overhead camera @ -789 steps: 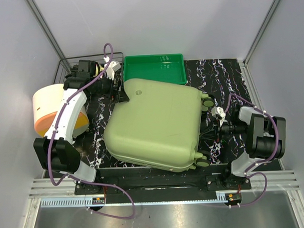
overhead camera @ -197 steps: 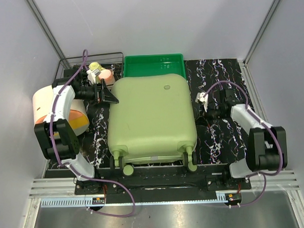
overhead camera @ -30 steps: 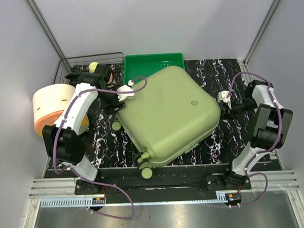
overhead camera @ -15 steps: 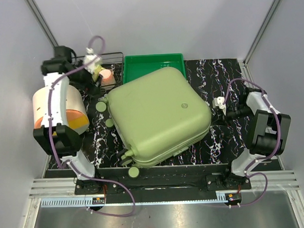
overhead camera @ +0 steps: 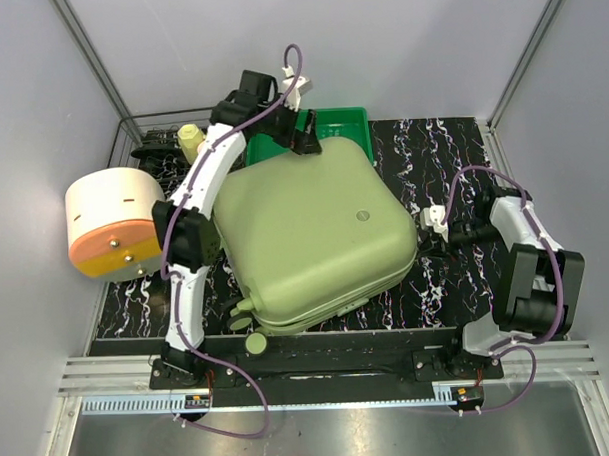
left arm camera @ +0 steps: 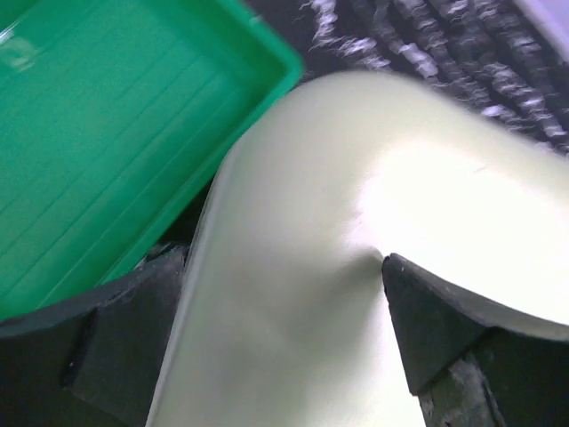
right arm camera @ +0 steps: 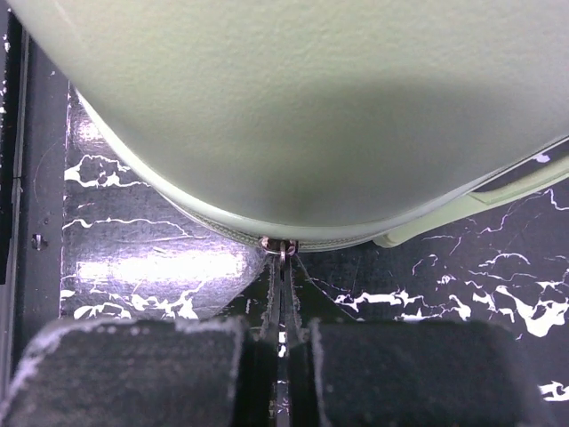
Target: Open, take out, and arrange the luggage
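Observation:
The luggage [overhead camera: 315, 238] lies flat and closed in the middle of the table, its pale olive shell turned at an angle and its wheels [overhead camera: 254, 343] toward the near left. My left gripper [overhead camera: 306, 138] hovers open over the luggage's far corner [left arm camera: 356, 222], one finger [left arm camera: 124, 347] at the edge of the curved shell and the other over its top. At the luggage's right edge my right gripper [overhead camera: 434, 223] is shut on the zip pull [right arm camera: 283, 251], which hangs from the zip rim under the shell [right arm camera: 293, 89].
A bright green tray [overhead camera: 346, 121] sits right behind the luggage, partly covered by its corner, and shows in the left wrist view [left arm camera: 89, 133]. A white and orange drum [overhead camera: 109, 223] lies at the far left. A wire basket [overhead camera: 146, 143] holds a yellow item [overhead camera: 189, 139].
My left arm has swung from the wire basket across to the luggage's far corner, its gripper opening wide. The luggage has turned slightly. The right gripper stays shut at the zip.

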Controlling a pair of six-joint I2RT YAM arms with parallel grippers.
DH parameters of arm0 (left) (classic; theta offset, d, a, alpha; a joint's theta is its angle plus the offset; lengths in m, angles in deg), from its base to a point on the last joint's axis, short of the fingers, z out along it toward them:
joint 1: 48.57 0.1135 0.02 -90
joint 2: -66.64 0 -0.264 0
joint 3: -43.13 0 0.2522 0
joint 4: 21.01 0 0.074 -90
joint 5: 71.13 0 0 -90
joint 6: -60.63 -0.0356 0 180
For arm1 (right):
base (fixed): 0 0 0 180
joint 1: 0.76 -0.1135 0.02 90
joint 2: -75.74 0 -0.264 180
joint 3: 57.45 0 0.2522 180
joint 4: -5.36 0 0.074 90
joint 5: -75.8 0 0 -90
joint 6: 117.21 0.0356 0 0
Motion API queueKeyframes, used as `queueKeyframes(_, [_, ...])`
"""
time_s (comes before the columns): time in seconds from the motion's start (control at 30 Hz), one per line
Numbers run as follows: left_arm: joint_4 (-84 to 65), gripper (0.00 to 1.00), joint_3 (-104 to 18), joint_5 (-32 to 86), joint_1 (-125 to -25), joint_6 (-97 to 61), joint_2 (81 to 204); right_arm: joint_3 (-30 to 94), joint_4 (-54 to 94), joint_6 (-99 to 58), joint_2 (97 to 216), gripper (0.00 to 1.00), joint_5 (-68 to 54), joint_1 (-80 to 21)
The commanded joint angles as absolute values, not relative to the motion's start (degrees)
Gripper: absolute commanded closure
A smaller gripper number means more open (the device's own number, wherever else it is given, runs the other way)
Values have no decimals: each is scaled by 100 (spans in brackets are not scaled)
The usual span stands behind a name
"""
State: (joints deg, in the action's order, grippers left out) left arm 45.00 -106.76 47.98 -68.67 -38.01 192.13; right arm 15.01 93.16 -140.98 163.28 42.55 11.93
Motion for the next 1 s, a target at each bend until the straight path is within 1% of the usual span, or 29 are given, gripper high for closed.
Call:
queueKeyframes(0.0, [3608,2,-10818,6683,-6956,-2639,19513,1354,11193,-15694,15765,100,4909,1049])
queueKeyframes(0.07, [3634,2,-10661,7166,-7150,-2664,19558,1283,11184,-15562,15616,100,4839,1058])
queueKeyframes(0.13, [3678,2,-10458,7327,-7370,-2603,19602,1265,11158,-15544,15563,100,4750,1172])
queueKeyframes(0.2, [3985,4,-10265,7433,-7493,-2725,19724,1448,11036,-15300,15589,100,4759,1295])
queueKeyframes(0.23, [4107,9,-10203,7477,-7503,-2830,19751,1563,10843,-15176,15702,100,4733,1391])
queueKeyframes(0.3, [4477,14,-10027,7644,-7538,-3206,19795,1957,10754,-15157,15896,100,4724,1497])
queueKeyframes(0.37, [4713,22,-9860,7758,-7564,-3358,19804,2248,10745,-15253,16282,100,4724,1594])
queueKeyframes(0.47, [5074,29,-9886,7759,-7687,-3771,19883,2836,10955,-15630,16757,100,4811,1594])
queueKeyframes(0.53, [5189,29,-9860,7688,-7819,-4061,19909,3013,11183,-16009,17021,100,4899,1594])
queueKeyframes(0.7, [5278,31,-9868,7671,-8082,-4202,20041,3286,11132,-16036,17355,100,5207,1323])
queueKeyframes(0.77, [5295,32,-9860,7662,-8222,-4264,20076,3217,10808,-15852,17382,100,5399,1200])
queueKeyframes(0.87, [5374,32,-9869,7723,-8407,-4334,20146,2963,9974,-15212,17321,100,5541,962])
queueKeyframes(0.9, [5418,32,-9877,7723,-8451,-4430,20147,2874,9415,-14723,17260,100,5559,875])
queueKeyframes(0.97, [5532,32,-9851,7653,-8600,-4536,20121,2708,9067,-14411,17224,100,5568,812])
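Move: The zip pull is already pinched in the right fingertips, about 1 cm to their left; it is taken along the seam towards the side handle, whose middle lies some 11 cm ahead and 4 cm left. The luggage's round emblem is about 8 cm ahead, 15 cm left and 10 cm higher. For the open left hand, the luggage's far right corner is about 11 cm right, 3 cm back and 5 cm lower; the green tray's middle is 7 cm ahead, straight below-front, 18 cm down. The zip pull, kept pinched in the shut right fingers, is eased back about 2 cm, then drawn forward some 7 cm along the seam towards the side handle, rising a little. Meanwhile the left hand sweeps right about 11 cm and slightly back over the luggage's far edge to its corner, turning clockwise as its wide fingers partly close and seem to press the shell. ##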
